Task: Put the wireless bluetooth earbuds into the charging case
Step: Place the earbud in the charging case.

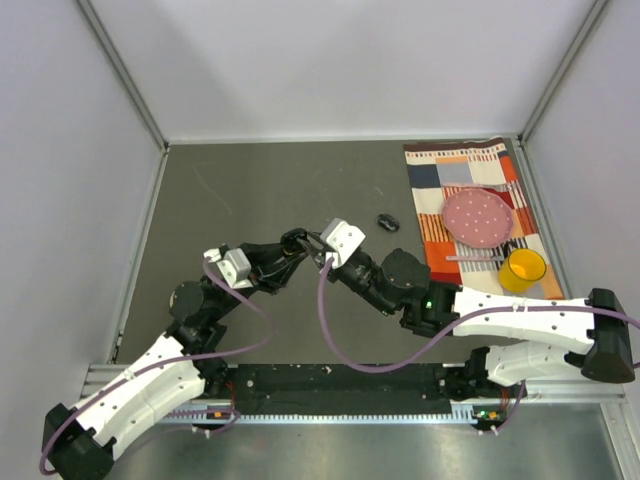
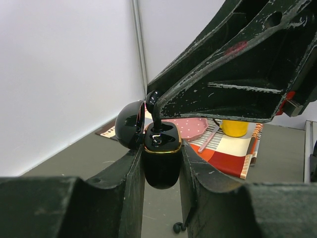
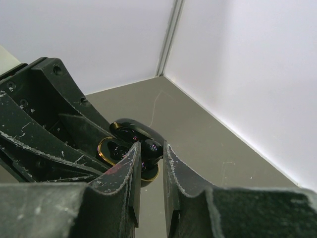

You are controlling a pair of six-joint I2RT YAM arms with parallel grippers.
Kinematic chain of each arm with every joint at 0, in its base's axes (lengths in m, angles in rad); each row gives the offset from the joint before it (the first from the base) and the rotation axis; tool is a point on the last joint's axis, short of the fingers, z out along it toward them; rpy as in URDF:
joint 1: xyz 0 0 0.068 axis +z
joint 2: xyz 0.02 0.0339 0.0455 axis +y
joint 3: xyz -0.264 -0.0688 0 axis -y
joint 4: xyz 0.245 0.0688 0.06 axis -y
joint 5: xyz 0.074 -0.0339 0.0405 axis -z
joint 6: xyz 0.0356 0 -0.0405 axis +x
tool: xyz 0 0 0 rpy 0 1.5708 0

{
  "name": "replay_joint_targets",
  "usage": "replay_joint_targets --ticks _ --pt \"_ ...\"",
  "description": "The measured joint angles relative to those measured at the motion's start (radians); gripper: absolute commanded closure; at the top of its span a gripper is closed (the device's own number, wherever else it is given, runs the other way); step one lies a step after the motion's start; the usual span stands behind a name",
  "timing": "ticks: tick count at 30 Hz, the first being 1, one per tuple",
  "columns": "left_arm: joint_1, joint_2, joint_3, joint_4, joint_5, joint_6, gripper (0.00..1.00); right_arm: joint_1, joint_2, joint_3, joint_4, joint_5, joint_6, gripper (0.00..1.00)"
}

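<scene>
The black charging case (image 2: 161, 166) with a gold rim hangs above the table, lid (image 2: 130, 124) swung open to the left. My left gripper (image 1: 290, 250) is shut on the case body, one finger on each side. From above, my right gripper (image 3: 151, 148) is shut on one small glossy black earbud (image 2: 154, 113), whose lower end sits in a socket of the case. In the right wrist view that earbud (image 3: 151, 157) shows between the fingers, just over the gold rim (image 3: 105, 148). One more tiny black earbud lies on the table.
At the right, a striped cloth (image 1: 432, 180) carries a pink dotted plate (image 1: 478, 217), a yellow cup (image 1: 522, 270) and a pink utensil (image 2: 210, 139). White walls close in the grey table on three sides. Both arms meet mid-table.
</scene>
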Motion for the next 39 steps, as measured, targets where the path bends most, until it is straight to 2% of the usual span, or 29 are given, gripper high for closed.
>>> replay_joint_targets --ticks 22,24,26,31,32,34,36,39 --pt "-0.001 -0.019 -0.003 -0.016 -0.017 0.000 1.00 0.000 -0.008 -0.003 -0.053 -0.078 -0.137 1.00" --pt "-0.001 -0.020 -0.003 -0.017 -0.016 0.000 1.00 0.000 -0.012 -0.003 -0.063 -0.082 -0.140 0.95" --pt "-0.001 -0.019 -0.004 -0.020 -0.015 0.000 1.00 0.000 -0.012 -0.002 -0.069 -0.082 -0.140 0.86" --pt "-0.001 -0.019 -0.004 -0.026 -0.015 0.000 1.00 0.000 -0.008 0.020 -0.110 -0.077 -0.122 0.77" --pt "-0.001 -0.019 -0.004 -0.025 -0.015 0.000 1.00 0.000 -0.005 0.028 -0.120 -0.076 -0.116 0.69" --pt "-0.001 -0.019 -0.004 -0.024 -0.016 0.000 1.00 0.000 0.000 0.040 -0.134 -0.077 -0.101 0.67" --pt "-0.001 -0.019 -0.004 -0.026 -0.018 0.000 1.00 0.000 0.003 0.051 -0.144 -0.084 -0.080 0.54" --pt "-0.001 -0.019 -0.005 -0.031 -0.019 0.000 1.00 0.000 0.003 0.053 -0.140 -0.090 -0.050 0.46"
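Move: The open charging case in the left gripper lies about 2 cm left of the right hand point and 2 cm below it, level fore and aft; the right fingers hold the earbud over its well. The raised lid stands some 2 cm ahead, 3 cm left of that hand, level in height. An earbud on the table is roughly 7 cm ahead, 11 cm right, the second case 25 cm ahead, 19 cm right, both some 34 cm down. From the left hand, the held case is about 1 cm ahead, 1 cm right and 1 cm up. With the earbud still pinched, the right hand eases about 1 cm down and slightly back, into the well of the charging case, rolling some 10 degrees so that its left side dips while the fingertips tilt up a little. It then opens its fingers to about half and lets go of the earbud, coming up a touch and drifting slightly back and left as the left hand keeps its grip on the case, almost still. ##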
